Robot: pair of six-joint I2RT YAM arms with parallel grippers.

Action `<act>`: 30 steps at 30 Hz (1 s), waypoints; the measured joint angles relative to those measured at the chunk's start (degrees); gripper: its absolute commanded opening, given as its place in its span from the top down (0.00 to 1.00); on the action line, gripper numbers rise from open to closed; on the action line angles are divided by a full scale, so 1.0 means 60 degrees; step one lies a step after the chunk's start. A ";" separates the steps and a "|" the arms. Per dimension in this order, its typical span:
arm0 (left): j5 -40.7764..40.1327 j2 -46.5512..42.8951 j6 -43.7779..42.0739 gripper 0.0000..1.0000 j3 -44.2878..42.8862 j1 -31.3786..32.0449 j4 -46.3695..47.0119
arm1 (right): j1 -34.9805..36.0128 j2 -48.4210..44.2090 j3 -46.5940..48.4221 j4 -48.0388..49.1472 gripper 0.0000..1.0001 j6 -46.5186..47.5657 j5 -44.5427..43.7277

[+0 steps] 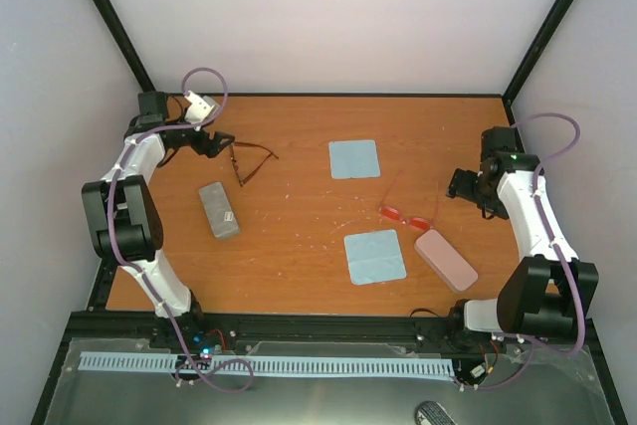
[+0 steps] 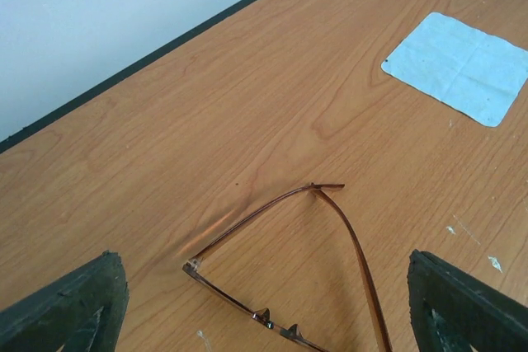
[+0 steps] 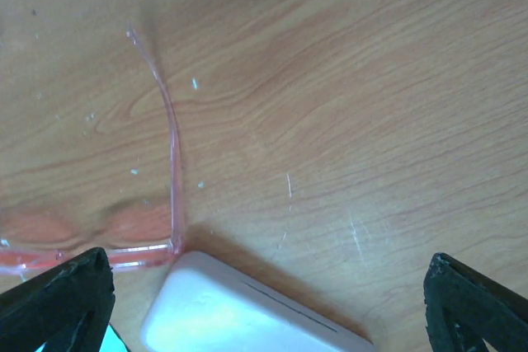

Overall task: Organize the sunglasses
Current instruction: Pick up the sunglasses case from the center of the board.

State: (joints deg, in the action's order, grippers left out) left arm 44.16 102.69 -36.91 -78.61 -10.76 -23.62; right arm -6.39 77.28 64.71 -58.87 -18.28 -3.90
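Note:
The dark brown wire-framed sunglasses (image 1: 254, 160) lie unfolded on the table at the back left. My left gripper (image 1: 217, 142) is open just left of them. In the left wrist view its fingers (image 2: 74, 302) stand wide apart on either side of the brown pair (image 2: 356, 241), not touching it. The red-orange sunglasses (image 1: 402, 214) lie right of centre, against the pink case (image 1: 445, 259). My right gripper (image 1: 459, 185) is open and empty, to the right of them. In the right wrist view the red pair (image 3: 172, 162) lies at the left and the case end (image 3: 239, 315) lies between its fingers (image 3: 58, 302).
A grey case (image 1: 218, 209) lies at the left. One light blue cloth (image 1: 354, 158) lies at the back centre and also shows in the left wrist view (image 2: 458, 66). Another cloth (image 1: 374, 257) lies at the front centre. Black frame posts stand at the table corners.

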 measured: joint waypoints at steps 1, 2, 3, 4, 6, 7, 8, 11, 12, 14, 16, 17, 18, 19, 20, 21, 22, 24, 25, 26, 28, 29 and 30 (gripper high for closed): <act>-0.0004 0.0011 -0.0062 0.09 0.0000 0.0000 -0.0047 | 0.0000 0.0000 -0.0036 -0.0055 0.00 0.0087 0.0055; -0.0004 0.0018 -0.0127 0.09 0.0004 0.0000 -0.0073 | 0.0000 0.0000 -0.0066 -0.0146 0.00 0.0240 0.0178; -0.0007 0.0022 -0.0226 0.09 0.0004 0.0000 -0.0095 | 0.0000 0.0000 -0.0076 -0.0215 0.00 0.0390 0.0291; -0.0011 0.0029 -0.0306 0.09 0.0000 0.0000 -0.0109 | 0.0000 -0.0004 -0.0084 -0.0280 0.00 0.0528 0.0448; -0.0033 0.0036 -0.0503 0.09 0.0004 0.0000 -0.0157 | 0.0000 -0.0004 -0.0084 -0.0401 0.00 0.0852 0.0790; -0.0055 0.0040 -0.0619 0.09 0.0004 0.0000 -0.0175 | 0.0004 -0.0004 -0.0080 -0.0433 0.00 0.0973 0.0874; -0.0080 0.0047 -0.0718 0.09 0.0004 0.0000 -0.0193 | 0.0004 0.0015 -0.0069 -0.0452 0.00 0.1086 0.0911; -0.0146 0.0069 -0.0954 0.09 0.0004 0.0000 -0.0233 | 0.0033 0.0353 0.0310 -0.0539 0.00 0.1566 0.0852; -0.0153 0.0095 -0.1038 0.09 0.0004 0.0000 -0.0244 | 0.0076 0.0554 0.0535 -0.0503 0.00 0.1778 0.0761; -0.0153 0.0160 -0.1151 0.09 0.0004 0.0000 -0.0280 | 0.0229 0.0907 0.0969 -0.0291 0.00 0.2342 0.0452; -0.0160 0.0248 -0.1264 0.09 0.0004 0.0000 -0.0328 | 0.0503 0.1067 0.1231 -0.0051 0.00 0.3027 0.0102; -0.0168 0.0291 -0.1311 0.09 0.0004 0.0000 -0.0339 | 0.0667 0.1082 0.1308 0.0087 0.00 0.3468 0.0015; -0.0178 0.0328 -0.1362 0.09 0.0004 0.0000 -0.0353 | 0.0834 0.1053 0.1326 0.0277 0.00 0.4211 -0.0036; -0.0182 0.0364 -0.1428 0.09 0.0004 0.0000 -0.0368 | 0.0962 0.1049 0.1322 0.0302 0.00 0.4430 -0.0033; -0.0189 0.0393 -0.1479 0.09 0.0004 0.0000 -0.0375 | 0.1064 0.1013 0.1242 0.0393 0.00 0.4921 0.0004; -0.0189 0.0423 -0.1530 0.09 0.0004 0.0000 -0.0375 | 0.1126 0.0976 0.1115 0.0412 0.00 0.5366 0.0058; -0.0204 0.0444 -0.1588 0.09 0.0004 0.0000 -0.0386 | 0.1147 0.0929 0.0918 0.0335 0.00 0.5854 0.0146; -0.0251 0.0481 -0.1690 0.10 0.0004 0.0000 -0.0404 | 0.1155 0.0900 0.0579 0.0160 0.00 0.6470 0.0306; -0.0284 0.0506 -0.1749 0.10 0.0004 0.0000 -0.0419 | 0.1169 0.0892 0.0310 0.0007 0.00 0.6812 0.0419; -0.0306 0.0521 -0.1781 0.10 0.0004 0.0000 -0.0437 | 0.1184 0.0892 0.0120 -0.0117 0.00 0.7023 0.0466; -0.0393 0.0561 -0.1876 0.10 0.0004 0.0000 -0.0514 | 0.1253 0.0878 -0.0339 -0.0404 0.00 0.7450 0.0550; -0.0426 0.0594 -0.1920 0.10 0.0004 0.0000 -0.0546 | 0.1308 0.0852 -0.0590 -0.0594 0.00 0.7657 0.0597; -0.0455 0.0619 -0.1960 0.10 0.0007 0.0000 -0.0557 | 0.1355 0.0812 -0.0809 -0.0758 0.00 0.7825 0.0652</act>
State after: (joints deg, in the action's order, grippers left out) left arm 41.43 106.41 -48.66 -78.56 -10.76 -26.96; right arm 1.74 82.15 59.86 -63.42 28.67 0.01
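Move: The pink case lies about 12 cm back of the right hand, 4 cm to its left and 12 cm below. The red sunglasses lie some 12 cm left and 2 cm back of that hand, and the lower cloth 23 cm left and 13 cm back. From the left hand, the brown sunglasses are roughly 6 cm right, 1 cm back and 17 cm below, with the grey case 15 cm back and 4 cm left. The right hand, wide open, eases a little back and left, then swings about 5 cm forward and slightly up before reversing to come back, down and left towards the far end of the pink case, turning some 55 degrees counter-clockwise so the jaws straddle the line of its long side, with no touch yet. Meanwhile the open left hand sinks about 4 cm towards the brown sunglasses. ##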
